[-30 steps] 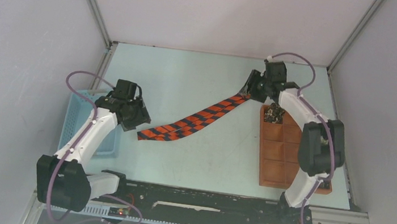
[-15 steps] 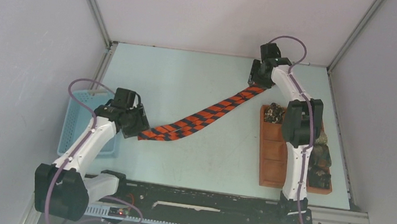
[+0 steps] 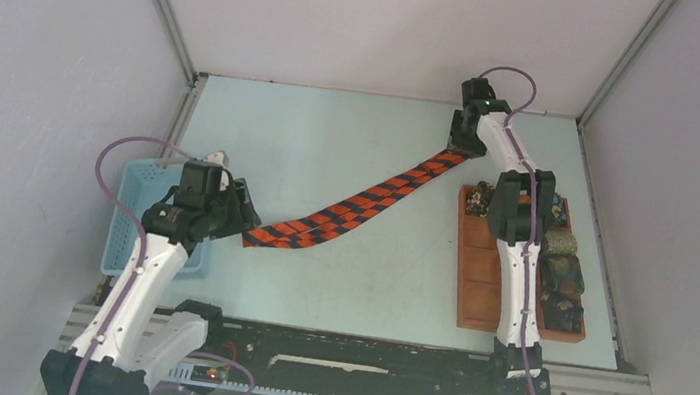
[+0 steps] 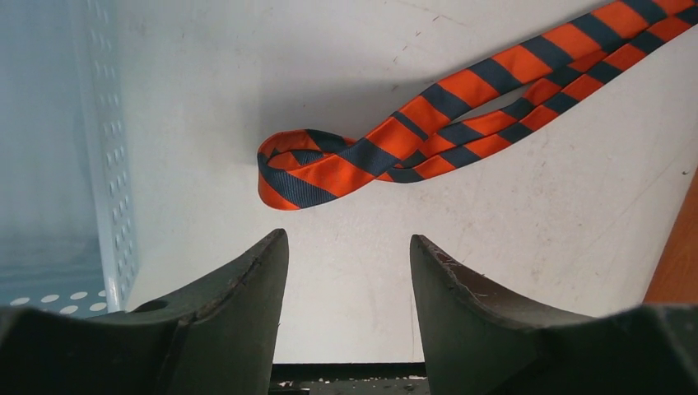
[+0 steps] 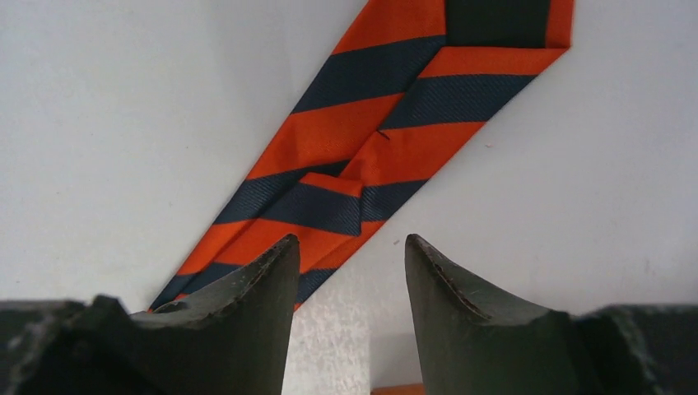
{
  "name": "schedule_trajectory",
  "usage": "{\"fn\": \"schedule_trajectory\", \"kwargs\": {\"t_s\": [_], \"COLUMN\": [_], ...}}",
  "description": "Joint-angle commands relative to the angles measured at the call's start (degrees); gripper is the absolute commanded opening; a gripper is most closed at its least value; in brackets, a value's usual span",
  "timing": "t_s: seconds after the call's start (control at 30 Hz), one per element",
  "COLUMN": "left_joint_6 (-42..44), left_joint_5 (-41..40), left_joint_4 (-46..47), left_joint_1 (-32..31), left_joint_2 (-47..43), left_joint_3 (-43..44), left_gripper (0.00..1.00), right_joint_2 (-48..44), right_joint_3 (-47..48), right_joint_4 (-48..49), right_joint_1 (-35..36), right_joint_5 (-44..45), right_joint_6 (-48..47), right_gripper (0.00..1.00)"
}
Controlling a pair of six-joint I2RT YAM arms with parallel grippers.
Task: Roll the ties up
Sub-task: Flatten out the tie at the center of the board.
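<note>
An orange-and-dark striped tie (image 3: pixel 355 205) lies doubled on the table, running diagonally from near left to far right. Its folded loop end (image 4: pixel 300 169) rests just ahead of my left gripper (image 4: pixel 346 247), which is open and empty, apart from the fabric. The tie's two pointed ends (image 5: pixel 387 148) lie flat under my right gripper (image 5: pixel 350 247), also open with nothing between its fingers. From above, the left gripper (image 3: pixel 236 210) sits beside the loop and the right gripper (image 3: pixel 463 143) hovers over the far end. Small rolled ties (image 3: pixel 563 274) fill tray compartments.
A light blue basket (image 3: pixel 131 221) stands left of the left arm, its wall (image 4: pixel 107 164) close to the fingers. The brown compartmented tray (image 3: pixel 481 289) lies along the right side, partly under the right arm. Enclosure walls ring the table.
The right arm stretched toward the back, its gripper now over the tie's far end, uncovering rolls in the tray. The left arm drew back slightly off the loop end. The tie stayed put.
</note>
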Motion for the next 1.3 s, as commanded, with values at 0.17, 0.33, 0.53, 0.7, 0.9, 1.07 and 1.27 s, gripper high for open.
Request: {"fn": "schedule_trajectory", "kwargs": {"t_s": [0.17,0.33,0.53,0.7,0.9,1.07,1.27], "left_joint_6": [1.81,1.8,1.72,1.72,1.81,1.8,1.81], "left_joint_5": [1.0,0.97,1.23,1.24,1.28,1.14,0.86], "left_joint_4": [2.94,3.22,3.44,3.66,3.93,3.88,3.86], "left_joint_1": [0.31,0.26,0.24,0.26,0.27,0.3,0.24], "left_joint_2": [-3.77,-3.83,-3.99,-3.94,-3.58,-3.2,-3.29], "left_joint_3": [-0.34,-0.46,-0.63,-0.72,-0.81,-0.79,-0.82], "left_gripper": [0.62,0.62,0.61,0.61,0.61,0.6,0.6], "right_joint_2": [3.19,3.9,4.12,3.7,-0.05,-3.78,-5.6], "right_joint_3": [5.19,5.41,5.41,5.41,5.06,5.06,5.15], "right_joint_4": [-1.16,-1.07,-0.91,-0.99,-0.95,0.53,2.74], "right_joint_1": [0.22,1.0,1.33,1.36,1.21,0.45,-1.54], "right_joint_5": [-2.56,-2.09,-2.01,-1.7,-1.28,-0.76,-0.9], "right_joint_6": [0.76,0.61,0.52,0.12,-0.51,-1.02,-1.14], "right_gripper": [0.48,0.41,0.29,0.08,0.0,0.0,0.0]}}
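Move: The tie's narrow tip, lying over its wider part, is almost beneath the right hand, about 1 cm to its left and 2 cm below. From that hand, the tie's looped left end lies roughly 28 cm back and 50 cm to the left. The camo roll in the tray's far-left compartment is some 12 cm back and 6 cm right, and the wooden tray's middle about 25 cm back and 16 cm right. From the left hand, the narrow tip is about 34 cm ahead, 48 cm right and 13 cm down. The right hand sinks about 2 cm onto the tie's far right end while edging nearly 2 cm to its left, then its half-open fingers shut fully and pinch the narrow tip where it overlies the wider part. With the fingers kept shut, the hand then rises some 3 cm, drifting about 1 cm forward and 1 cm right, while the empty left hand lifts about 1.5 cm clear over the near end and waits. ##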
